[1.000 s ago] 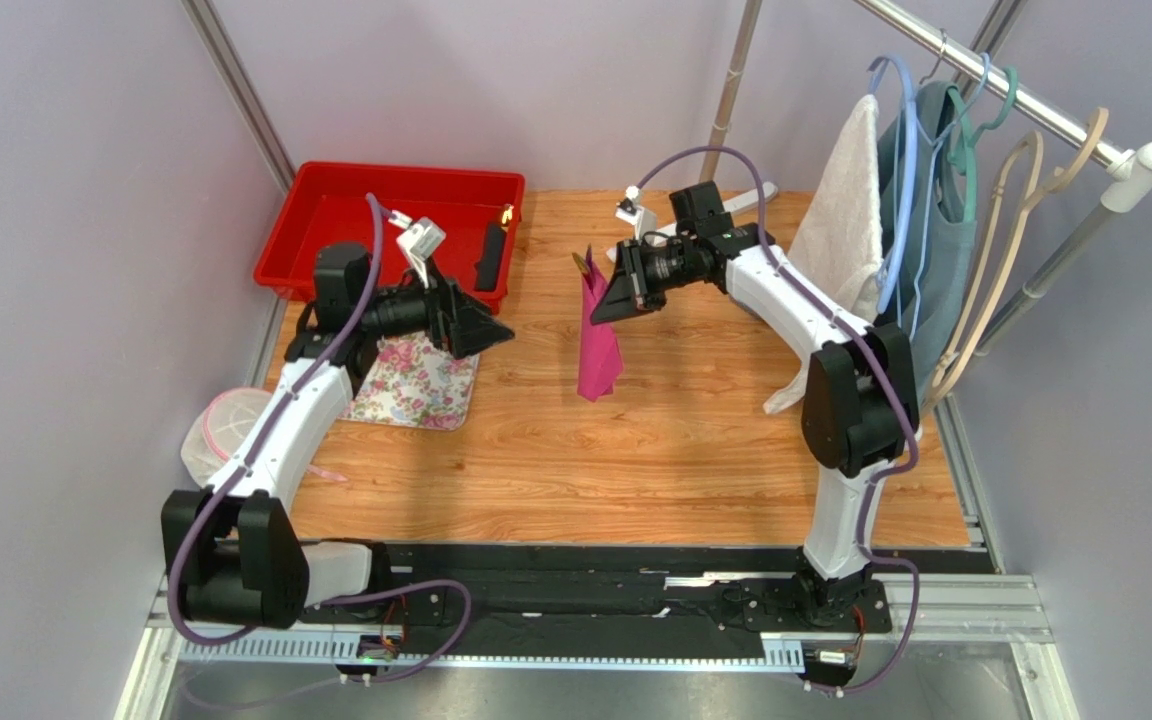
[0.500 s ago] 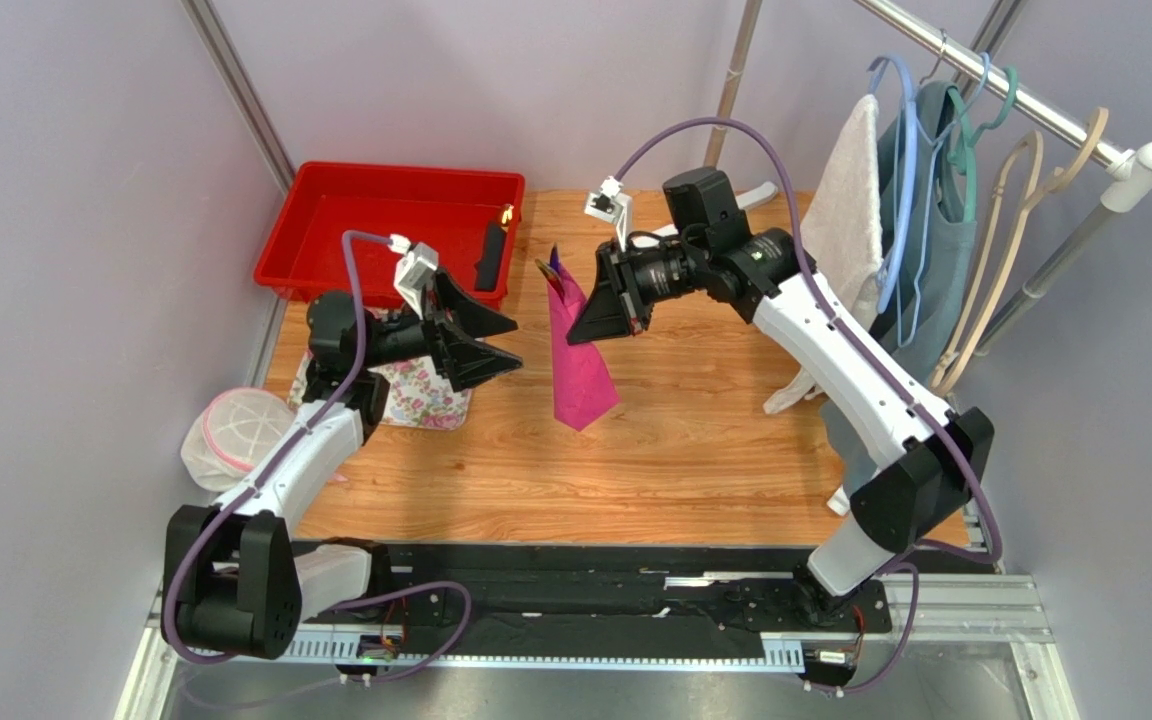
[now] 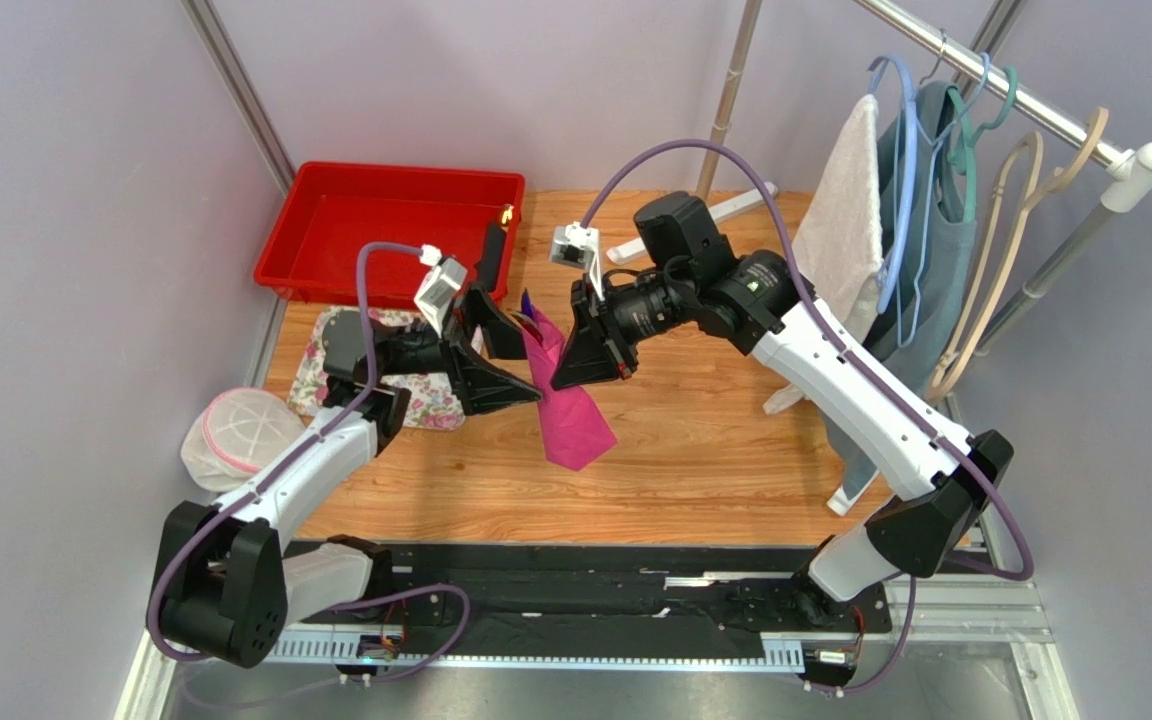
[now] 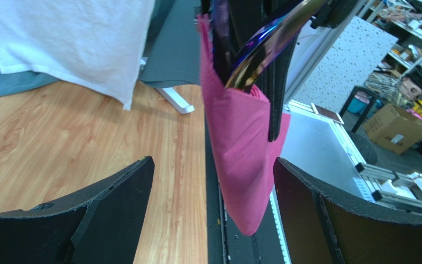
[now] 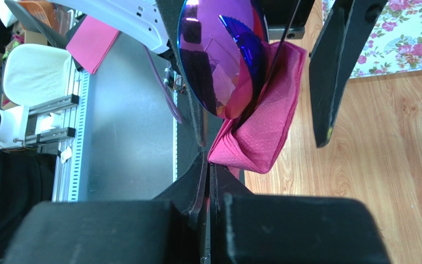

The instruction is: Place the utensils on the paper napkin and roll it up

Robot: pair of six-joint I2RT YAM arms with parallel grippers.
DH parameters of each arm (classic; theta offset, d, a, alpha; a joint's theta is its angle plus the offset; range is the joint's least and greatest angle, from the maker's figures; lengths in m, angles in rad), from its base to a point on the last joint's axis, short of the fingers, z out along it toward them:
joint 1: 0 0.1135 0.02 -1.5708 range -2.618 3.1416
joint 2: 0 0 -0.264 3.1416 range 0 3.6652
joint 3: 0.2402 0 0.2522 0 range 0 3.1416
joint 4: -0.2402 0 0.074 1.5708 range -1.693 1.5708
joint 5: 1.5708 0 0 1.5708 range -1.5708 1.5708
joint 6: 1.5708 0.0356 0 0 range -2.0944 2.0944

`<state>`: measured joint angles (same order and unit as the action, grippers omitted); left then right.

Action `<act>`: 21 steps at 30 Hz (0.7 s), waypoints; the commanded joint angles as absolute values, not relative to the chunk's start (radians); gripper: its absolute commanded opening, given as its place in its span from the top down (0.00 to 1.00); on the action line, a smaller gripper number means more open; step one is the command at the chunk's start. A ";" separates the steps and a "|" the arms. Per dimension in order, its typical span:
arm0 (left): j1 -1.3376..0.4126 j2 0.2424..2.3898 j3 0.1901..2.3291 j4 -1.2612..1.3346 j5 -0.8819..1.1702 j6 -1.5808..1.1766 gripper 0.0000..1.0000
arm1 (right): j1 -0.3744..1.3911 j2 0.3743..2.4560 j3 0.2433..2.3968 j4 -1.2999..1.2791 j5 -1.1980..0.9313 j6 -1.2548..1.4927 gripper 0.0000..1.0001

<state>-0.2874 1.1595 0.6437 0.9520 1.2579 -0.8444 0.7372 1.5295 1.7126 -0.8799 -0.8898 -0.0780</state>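
Note:
The magenta paper napkin [image 3: 573,413] hangs rolled into a cone above the table, with the purplish utensils [image 3: 533,311] sticking out of its top. My right gripper [image 3: 564,369] is shut on the napkin's [image 5: 263,132] edge, and the shiny spoon bowl of the utensils [image 5: 213,60] sits just beyond its fingertips [image 5: 206,159]. My left gripper [image 3: 519,365] is open, one finger on each side of the roll. In the left wrist view the napkin's [image 4: 246,159] lower tip hangs between the fingers [image 4: 329,209], closer to the right one, touching neither.
A red tray [image 3: 372,210] stands at the back left, with a black object [image 3: 494,258] at its right end. A floral cloth [image 3: 330,336] lies under my left arm. A white mesh bowl [image 3: 241,432] sits at the left edge. A rack [image 3: 988,90] with a towel [image 3: 842,210] and hangers stands on the right.
The right arm has carried the napkin roll leftwards and nearer. My left gripper has swung right to straddle it, its fingers a little closer together.

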 commanded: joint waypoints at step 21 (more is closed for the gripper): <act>-0.383 1.118 0.653 1.081 1.279 -0.896 0.41 | 0.810 1.473 1.802 -0.896 -0.867 -0.186 1.00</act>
<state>-0.3786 1.1378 0.6403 1.0153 1.2778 -0.8951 0.7940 1.5253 1.7485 -0.9260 -0.8608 -0.1513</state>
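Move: The rolled napkin hangs upright in the right gripper, its middle about 3 cm back and 3 cm to the right of the open left hand, some 2 cm higher. The right fingertips are roughly 3 cm back, 4 cm right and 4 cm above the left hand, and the utensils stick out some 10 cm above it, about 2 cm ahead. From the right hand, the roll's middle lies level fore and aft, about 1 cm left and 2 cm below. The left hand, fingers pointing right, draws back about 3 cm and a little right towards the napkin roll, turning slightly clockwise and closing from wide open to about three-fifths around it, below the right fingertips. The right hand keeps its pinch on the roll and eases back some 2 cm, its fingertips tilting up slightly. ##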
